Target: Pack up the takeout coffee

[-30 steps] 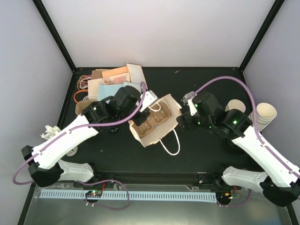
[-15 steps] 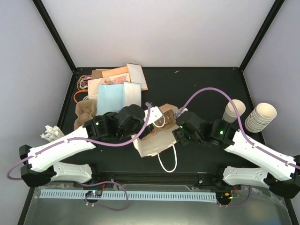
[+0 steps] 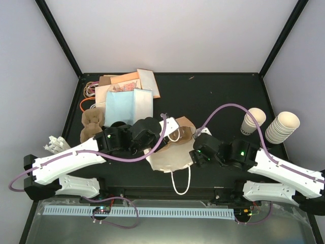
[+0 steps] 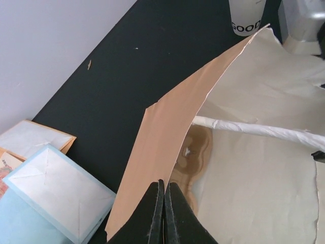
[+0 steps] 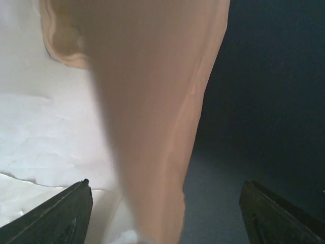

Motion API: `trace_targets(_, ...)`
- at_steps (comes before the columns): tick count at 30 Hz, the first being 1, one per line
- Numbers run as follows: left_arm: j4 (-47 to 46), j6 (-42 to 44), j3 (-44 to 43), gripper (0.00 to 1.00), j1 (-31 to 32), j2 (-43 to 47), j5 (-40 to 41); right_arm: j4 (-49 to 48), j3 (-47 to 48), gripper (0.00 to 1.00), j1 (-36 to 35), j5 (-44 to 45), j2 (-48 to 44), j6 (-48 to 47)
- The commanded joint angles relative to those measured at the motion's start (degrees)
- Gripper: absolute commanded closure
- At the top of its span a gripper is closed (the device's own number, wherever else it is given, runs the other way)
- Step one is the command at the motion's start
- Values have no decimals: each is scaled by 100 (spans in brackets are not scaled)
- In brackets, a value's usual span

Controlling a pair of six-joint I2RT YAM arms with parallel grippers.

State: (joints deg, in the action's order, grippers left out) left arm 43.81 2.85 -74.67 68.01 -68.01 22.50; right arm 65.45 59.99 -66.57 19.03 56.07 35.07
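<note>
The takeout coffee (image 3: 252,121) is a white paper cup with black lettering, standing at the right of the table; the left wrist view shows it (image 4: 247,18) beyond the bag. A cream paper bag (image 3: 170,155) with white handles lies in the middle, mouth facing up and toward the near edge. My left gripper (image 3: 167,134) (image 4: 163,184) is shut on the bag's tan upper rim (image 4: 172,132). A brown moulded cup carrier (image 4: 197,150) shows inside. My right gripper (image 3: 195,152) (image 5: 166,203) is open at the bag's right side, with the bag's edge (image 5: 152,112) passing between its fingers, untouched.
A stack of lidless cream cups (image 3: 283,127) sits at the far right. A second brown carrier (image 3: 94,122), blue envelopes (image 3: 127,104), paper sleeves (image 3: 134,81) and orange bands (image 3: 89,91) crowd the back left. White crumpled napkins (image 3: 53,144) lie at the left edge.
Both arms have drawn toward the near edge. The left gripper dragged the bag along, and the bag now lies flatter. The right gripper stayed at the bag's right side.
</note>
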Motion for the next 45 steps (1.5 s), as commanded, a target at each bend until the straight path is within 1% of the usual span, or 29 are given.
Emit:
trace_targets(1,-339,-200,-293,98,37,-77,102,-104,332,14,-41,246,-226,132)
trace_targets(4,-380,-291,-530,98,31,-236,90,118,998,5,-7,673,-219,4)
trace_targets(6,-211,-425,-895,98,-26,-468,91,378,1541,3,109,847,-62,-143)
trace_targets(10,840,-1014,-2158,98,-261,-1471,-37,746,2441,2,495,1062,239,-582)
trace_targets(13,1281,-1580,-2777,98,-564,-1988,-645,600,2759,0,1050,833,241,-1021)
trace_targets(17,1203,-2250,-3132,98,-1156,-2428,-1894,252,2966,0,2180,171,170,-1363)
trace_targets(19,978,-2422,-3252,98,-1391,-2643,-2507,127,3020,0,2540,98,174,-1380)
trace_targets(21,898,-2607,-3367,98,-1601,-2866,-2860,68,3034,0,2760,77,232,-1348)
trace_targets(25,1060,-2866,-3716,98,-1961,-3288,-2968,126,3035,0,3210,-82,465,-1139)
trace_targets(28,1077,-3065,-3730,98,-2270,-3414,-3012,93,2975,0,3551,-245,554,-1031)
trace_targets(30,1081,-3148,-3725,98,-2476,-3482,-3195,-86,2829,0,3767,-454,488,-1012)
trace_targets(34,1006,-3208,-3663,95,-2682,-3501,-3330,-223,2625,0,4154,-818,539,-848)
trace_targets(35,992,-3214,-3648,93,-2713,-3494,-3331,-190,2627,0,4194,-875,584,-804)
trace_targets(36,983,-3206,-3643,87,-2738,-3477,-3327,-165,2639,0,4203,-939,622,-775)
trace_targets(37,980,-3195,-3634,77,-2748,-3443,-3333,-170,2629,0,4204,-1019,629,-752)
trace_targets(38,999,-3179,-3633,65,-2758,-3413,-3303,-198,2613,0,4198,-1071,621,-718)
trace_targets(39,1022,-3158,-3622,55,-2764,-3352,-3244,-213,2613,0,4204,-1113,590,-652)
trace_targets(40,1043,-3134,-3598,48,-2773,-3277,-3172,-249,2618,0,4204,-1157,553,-605)
trace_targets(41,1056,-3120,-3561,43,-2777,-3201,-3098,-288,2635,0,4200,-1234,515,-567)
trace_targets(43,1065,-3080,-3449,37,-2814,-3003,-2998,-278,2849,0,4205,-1450,467,-403)
trace_targets(45,1083,-3055,-3301,33,-2855,-2766,-2920,-157,3266,0,4204,-1697,502,-111)
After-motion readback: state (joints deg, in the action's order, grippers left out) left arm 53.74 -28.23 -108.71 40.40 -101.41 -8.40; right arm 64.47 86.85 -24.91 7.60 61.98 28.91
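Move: The left hand, shut on the tilted paper bag's rim, has the bag's middle about 5 cm right, 2 cm ahead and 17 cm below. From it the black cup stands some 20 cm left and 6 cm ahead, low down. The open right hand, at the bag's near right edge, has its middle roughly 6 cm ahead, 7 cm left and 8 cm below; the white cups stand about 12 cm ahead and 21 cm right. Left carries the pinched bag rim 16 cm forward, then opens; right rises 15 cm, opening wider, forward and rightward. ##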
